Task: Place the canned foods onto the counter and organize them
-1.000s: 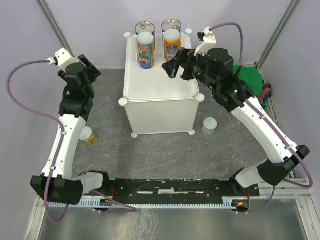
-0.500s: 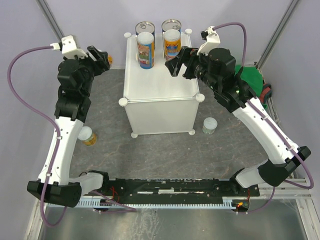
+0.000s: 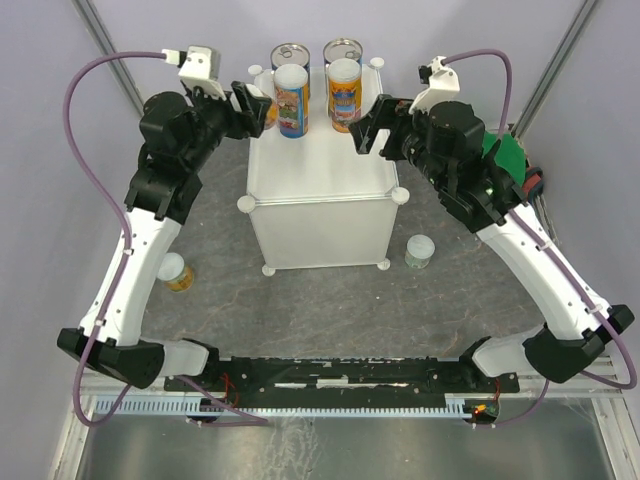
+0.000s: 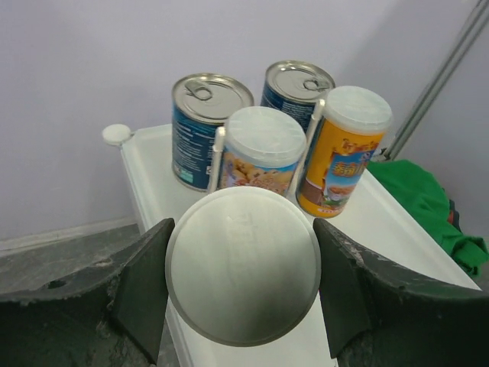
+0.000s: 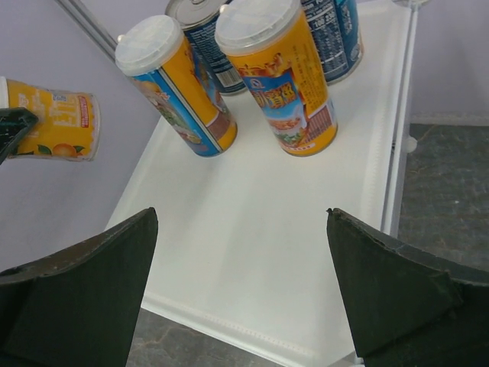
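Observation:
My left gripper is shut on a white-ended can with an orange label, held sideways in the air at the counter's back left edge. At the back of the counter stand two blue pull-tab cans, with two white-lidded cans in front of them. My right gripper hangs open and empty over the counter's right side. A yellow-labelled can and a pale green can stand on the grey floor.
A green cloth lies on the floor right of the counter, behind my right arm. Round knobs mark the counter's front corners. Slanted frame poles rise at the back left and right.
My left arm swung up and right from the floor's left side to the counter's back left edge, carrying the can. My right gripper drew back slightly to the right, still open.

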`<state>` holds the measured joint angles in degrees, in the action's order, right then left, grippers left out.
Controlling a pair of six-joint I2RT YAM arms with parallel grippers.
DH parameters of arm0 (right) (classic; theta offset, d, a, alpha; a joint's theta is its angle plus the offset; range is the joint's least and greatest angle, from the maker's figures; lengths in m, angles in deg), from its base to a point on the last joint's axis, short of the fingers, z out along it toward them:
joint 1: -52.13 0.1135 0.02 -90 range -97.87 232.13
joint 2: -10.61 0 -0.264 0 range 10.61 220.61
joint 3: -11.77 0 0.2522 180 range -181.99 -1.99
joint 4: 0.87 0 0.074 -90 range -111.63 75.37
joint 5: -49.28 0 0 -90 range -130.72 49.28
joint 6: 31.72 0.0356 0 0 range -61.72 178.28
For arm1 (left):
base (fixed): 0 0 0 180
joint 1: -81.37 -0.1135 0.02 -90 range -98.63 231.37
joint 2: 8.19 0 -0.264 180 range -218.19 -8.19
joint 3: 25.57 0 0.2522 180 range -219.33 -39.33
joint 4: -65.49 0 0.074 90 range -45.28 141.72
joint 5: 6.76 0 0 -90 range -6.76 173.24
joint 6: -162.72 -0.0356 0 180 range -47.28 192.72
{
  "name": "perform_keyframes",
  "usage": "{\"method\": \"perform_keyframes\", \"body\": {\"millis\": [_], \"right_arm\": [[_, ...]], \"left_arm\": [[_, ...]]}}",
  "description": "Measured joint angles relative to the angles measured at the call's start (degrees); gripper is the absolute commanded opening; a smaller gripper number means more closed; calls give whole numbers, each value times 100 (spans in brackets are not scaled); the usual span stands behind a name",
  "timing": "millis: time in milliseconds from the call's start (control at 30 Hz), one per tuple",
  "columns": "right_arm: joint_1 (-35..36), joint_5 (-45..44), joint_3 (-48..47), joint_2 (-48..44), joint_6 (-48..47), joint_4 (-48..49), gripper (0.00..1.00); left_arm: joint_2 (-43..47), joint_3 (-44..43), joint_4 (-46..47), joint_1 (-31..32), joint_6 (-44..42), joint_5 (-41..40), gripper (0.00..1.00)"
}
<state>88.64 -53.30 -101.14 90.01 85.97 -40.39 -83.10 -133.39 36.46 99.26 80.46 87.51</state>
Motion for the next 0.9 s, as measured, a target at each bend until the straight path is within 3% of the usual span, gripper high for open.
{"method": "perform_keyframes", "body": {"millis": [467,900], "right_arm": [[-85,-960,267,-289,-323,-623,99],[-343,-1934,1152,-822,-382,-1056,99]], "left_arm": [[-866,-1458,-1513,1091,-1075,-133,3],[-1084,-1587,-2262,1187,-1366,-721,3]]}}
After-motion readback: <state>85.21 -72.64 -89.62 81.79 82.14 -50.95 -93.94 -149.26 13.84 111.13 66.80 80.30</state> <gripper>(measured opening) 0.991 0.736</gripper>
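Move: The left hand grips a yellow can; the free spot for it on the white box lies about 6 cm to the right and 8 cm down, neither ahead nor back. The peanut tin stands some 9 cm ahead and 6 cm right, the orange tin 10 cm ahead and 18 cm right. From the empty right hand, the white-lidded jar is roughly 15 cm right, 8 cm back and 32 cm below; the box's front-right knob is 12 cm back, 6 cm right, 12 cm below. Rightward over the box first, about 7 cm nearly level, the left hand carries the yellow can, then sinks some 4 cm towards the spot in front of the peanut tin, edging back left about 1 cm; its left side rolls up about 20 degrees and its grip holds. The open right hand swings right some 11 cm and down 7 towards the jar, turning clockwise about 20 degrees. ##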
